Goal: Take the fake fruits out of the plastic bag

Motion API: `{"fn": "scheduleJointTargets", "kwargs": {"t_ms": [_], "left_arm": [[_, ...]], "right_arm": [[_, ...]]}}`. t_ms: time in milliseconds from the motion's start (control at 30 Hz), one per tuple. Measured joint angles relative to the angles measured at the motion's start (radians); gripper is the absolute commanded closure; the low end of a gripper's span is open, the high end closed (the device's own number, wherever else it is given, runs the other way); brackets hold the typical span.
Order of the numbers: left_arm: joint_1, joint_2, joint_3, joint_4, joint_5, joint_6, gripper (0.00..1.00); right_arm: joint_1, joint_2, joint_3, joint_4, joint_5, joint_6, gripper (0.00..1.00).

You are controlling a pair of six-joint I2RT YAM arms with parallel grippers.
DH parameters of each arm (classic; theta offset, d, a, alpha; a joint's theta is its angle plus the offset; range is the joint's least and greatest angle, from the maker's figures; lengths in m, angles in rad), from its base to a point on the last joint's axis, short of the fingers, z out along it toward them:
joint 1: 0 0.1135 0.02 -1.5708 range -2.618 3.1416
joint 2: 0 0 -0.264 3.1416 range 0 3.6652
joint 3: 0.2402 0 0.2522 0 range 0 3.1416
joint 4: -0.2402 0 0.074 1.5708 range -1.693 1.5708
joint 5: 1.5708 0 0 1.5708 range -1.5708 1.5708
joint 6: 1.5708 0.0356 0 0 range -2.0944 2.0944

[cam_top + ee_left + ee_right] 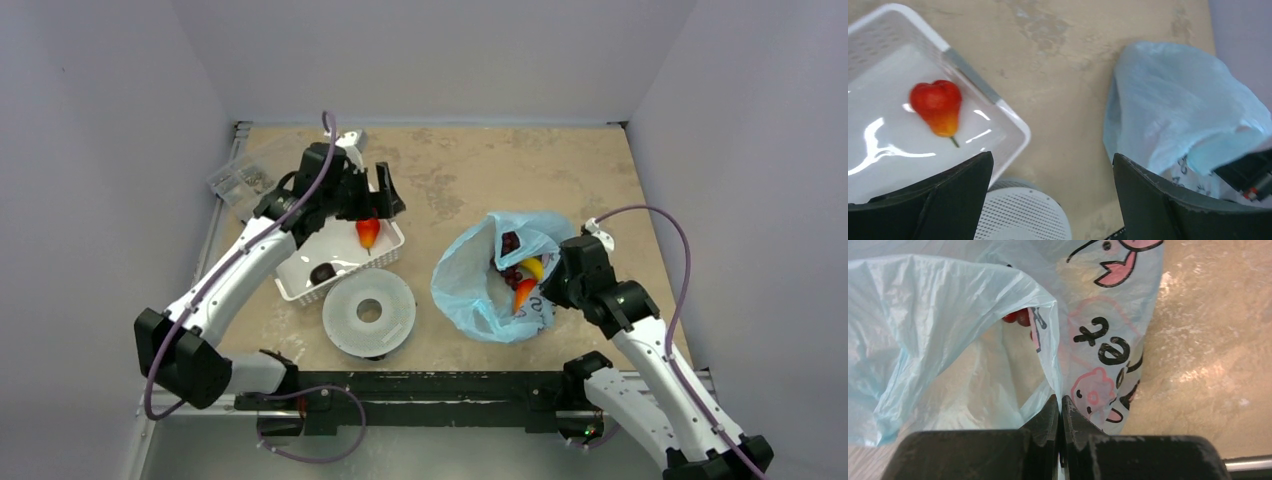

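My left gripper (375, 205) hangs open over the white basket (296, 290), nothing between its fingers (1143, 200). Below it an orange-red fake fruit (938, 105) lies loose on the basket floor (878, 150), and a dark fruit (322, 272) rests nearer the front. The light-blue plastic bag (470, 290) lies open to the right, with dark grapes (510, 243), a yellow piece (533, 267) and an orange-red piece (524, 293) inside. My right gripper (1061, 402) is shut on the bag's printed edge (1098, 340), holding the mouth up. A red fruit (1017, 317) peeks out inside.
A round white perforated disc (369, 313) lies in front of the basket, close to its near corner. A clear packet of small parts (243, 178) sits at the back left by the wall. Bare tan tabletop (440, 190) separates basket and bag.
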Motion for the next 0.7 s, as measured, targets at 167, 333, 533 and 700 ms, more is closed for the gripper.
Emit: {"fn": "scheduleJointTargets", "kwargs": {"t_ms": [167, 333, 533, 700], "left_arm": [[-0.108, -0.132, -0.214, 0.148, 0.145, -0.071, 0.12], [-0.225, -0.225, -0.348, 0.223, 0.19, -0.146, 0.13], [-0.317, -0.27, -0.346, 0.24, 0.172, -0.171, 0.13], [-0.404, -0.218, -0.262, 0.237, 0.163, -0.167, 0.16]], "right_arm": [[0.0, 0.01, -0.001, 0.104, -0.144, -0.033, 1.0], [0.0, 0.015, -0.019, 0.294, -0.355, -0.048, 1.0], [0.001, 0.044, -0.02, 0.46, -0.536, -0.048, 1.0], [0.002, 0.034, -0.019, 0.463, -0.566, -0.055, 1.0]]}}
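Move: The mango in the blue bag lies some 26 cm to the left gripper's right, about 10 cm back towards the base and 20 cm below; the grapes lie about 23 cm right and 4 cm back, the banana 29 cm right and 6 cm back. The white reel is roughly 6 cm left and 13 cm back, at table height. From the right gripper, still shut on the bag's rim, the mango is some 6 cm ahead, 3 cm left and 10 cm below. Bring the open left gripper away from the basket, about 15 cm back and 11 cm right at near-constant height, turning it some 30 degrees clockwise until it points across the bag's left rim. Meanwhile keep the right fingers pinched on the bag and pull the rim about 11 cm left and 7 cm up, swinging that wrist counter-clockwise, rolling its left side up and tipping its fingers up. ##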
